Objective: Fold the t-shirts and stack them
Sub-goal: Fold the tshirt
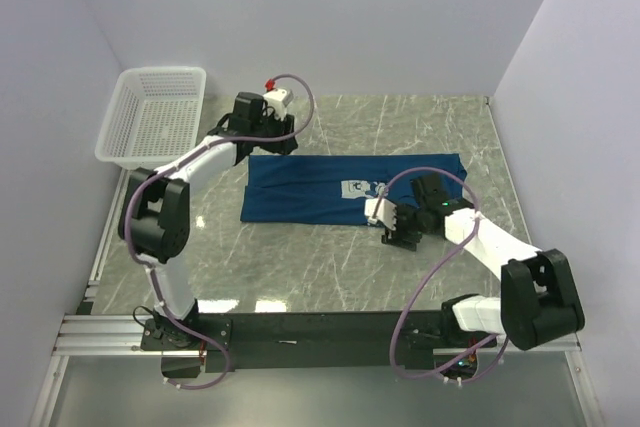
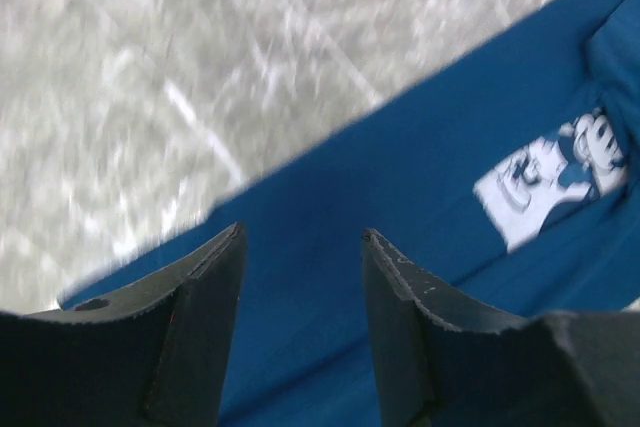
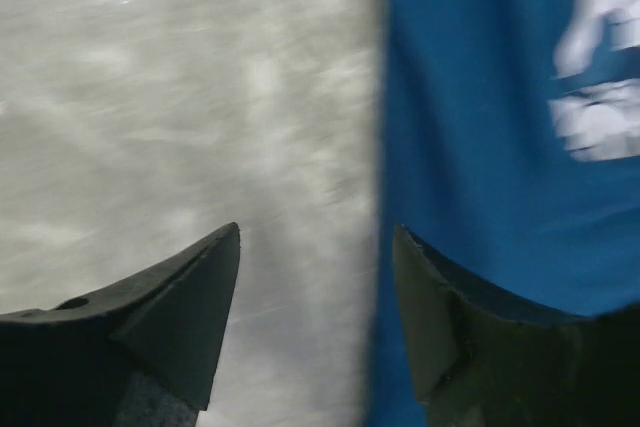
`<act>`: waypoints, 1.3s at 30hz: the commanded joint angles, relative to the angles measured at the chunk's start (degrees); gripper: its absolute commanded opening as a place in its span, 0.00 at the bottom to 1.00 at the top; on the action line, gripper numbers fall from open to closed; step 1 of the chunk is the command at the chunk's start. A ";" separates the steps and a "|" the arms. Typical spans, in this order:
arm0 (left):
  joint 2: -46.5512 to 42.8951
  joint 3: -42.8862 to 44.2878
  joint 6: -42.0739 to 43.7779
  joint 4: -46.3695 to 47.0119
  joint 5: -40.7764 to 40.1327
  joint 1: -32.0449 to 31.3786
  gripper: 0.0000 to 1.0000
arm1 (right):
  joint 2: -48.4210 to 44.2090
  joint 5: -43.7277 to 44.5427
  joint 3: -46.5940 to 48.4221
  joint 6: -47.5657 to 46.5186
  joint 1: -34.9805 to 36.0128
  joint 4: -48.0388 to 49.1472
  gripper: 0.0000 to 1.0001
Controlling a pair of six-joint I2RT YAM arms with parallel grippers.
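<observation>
A dark blue t-shirt (image 1: 330, 187) lies folded into a long band across the middle of the table, its pale square print (image 1: 358, 188) showing near the right half. My left gripper (image 1: 262, 127) hovers over the band's far left edge, open, with only blue cloth (image 2: 420, 157) below its jaws and the print (image 2: 552, 179) off to the right. My right gripper (image 1: 398, 230) hangs just past the near edge of the shirt, open and empty; one fingertip (image 3: 415, 247) is over the cloth (image 3: 480, 147), the other over bare table.
A white mesh basket (image 1: 155, 115) stands at the far left corner. The table is grey marbled stone (image 1: 300, 267), with white walls on three sides. A black rail (image 1: 320, 332) carries both arm bases along the near edge.
</observation>
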 commanded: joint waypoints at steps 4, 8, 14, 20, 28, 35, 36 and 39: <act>-14.80 -11.25 -4.04 4.10 -7.29 0.69 0.55 | 5.48 16.27 1.30 6.35 7.29 20.68 0.63; -23.06 -16.88 -8.26 3.14 -9.32 4.28 0.56 | 6.19 15.76 2.09 6.18 12.46 21.49 0.62; -37.21 -23.39 -14.68 -2.57 -4.85 15.17 0.60 | 9.96 17.23 4.81 9.25 26.35 23.68 0.62; -53.12 -30.68 -15.91 -7.85 -8.96 18.89 0.80 | 26.56 27.95 16.93 16.81 38.13 28.96 0.59; -65.53 -36.84 -16.97 -9.70 -10.47 18.98 0.89 | 37.91 34.11 27.23 19.54 40.08 28.70 0.53; -67.29 -38.16 -17.76 -10.22 -7.74 18.98 0.89 | 41.09 35.17 26.62 18.58 39.99 28.17 0.32; -67.46 -38.42 -17.94 -10.05 -7.48 18.98 0.89 | 41.00 34.39 26.53 18.66 39.99 28.00 0.23; -67.56 -38.69 -18.29 -9.61 -5.29 18.98 0.89 | 39.95 31.14 25.65 17.88 39.90 26.68 0.09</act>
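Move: From the right hand, the stretch of the t-shirt's near folded edge to grip lies about 24 cm to the left, 7 cm ahead and 2 cm lower. The shirt's near left corner is some 14 cm farther left along that edge; the printed patch lies about 16 cm ahead of the right hand and 6 cm to its left. From the left hand, that same stretch lies about 14 cm back, neither left nor right, some 11 cm below. Sweep the right gripper about 24 cm left along the t-shirt's near side, nudging it forward first and again at the end, 7 cm in all, tilting its fingers some 20 degrees more forward; then close them to pinch the near edge. Meanwhile draw the empty left gripper back and left and lift it clear of the shirt, turning it counter-clockwise and opening it wider. ##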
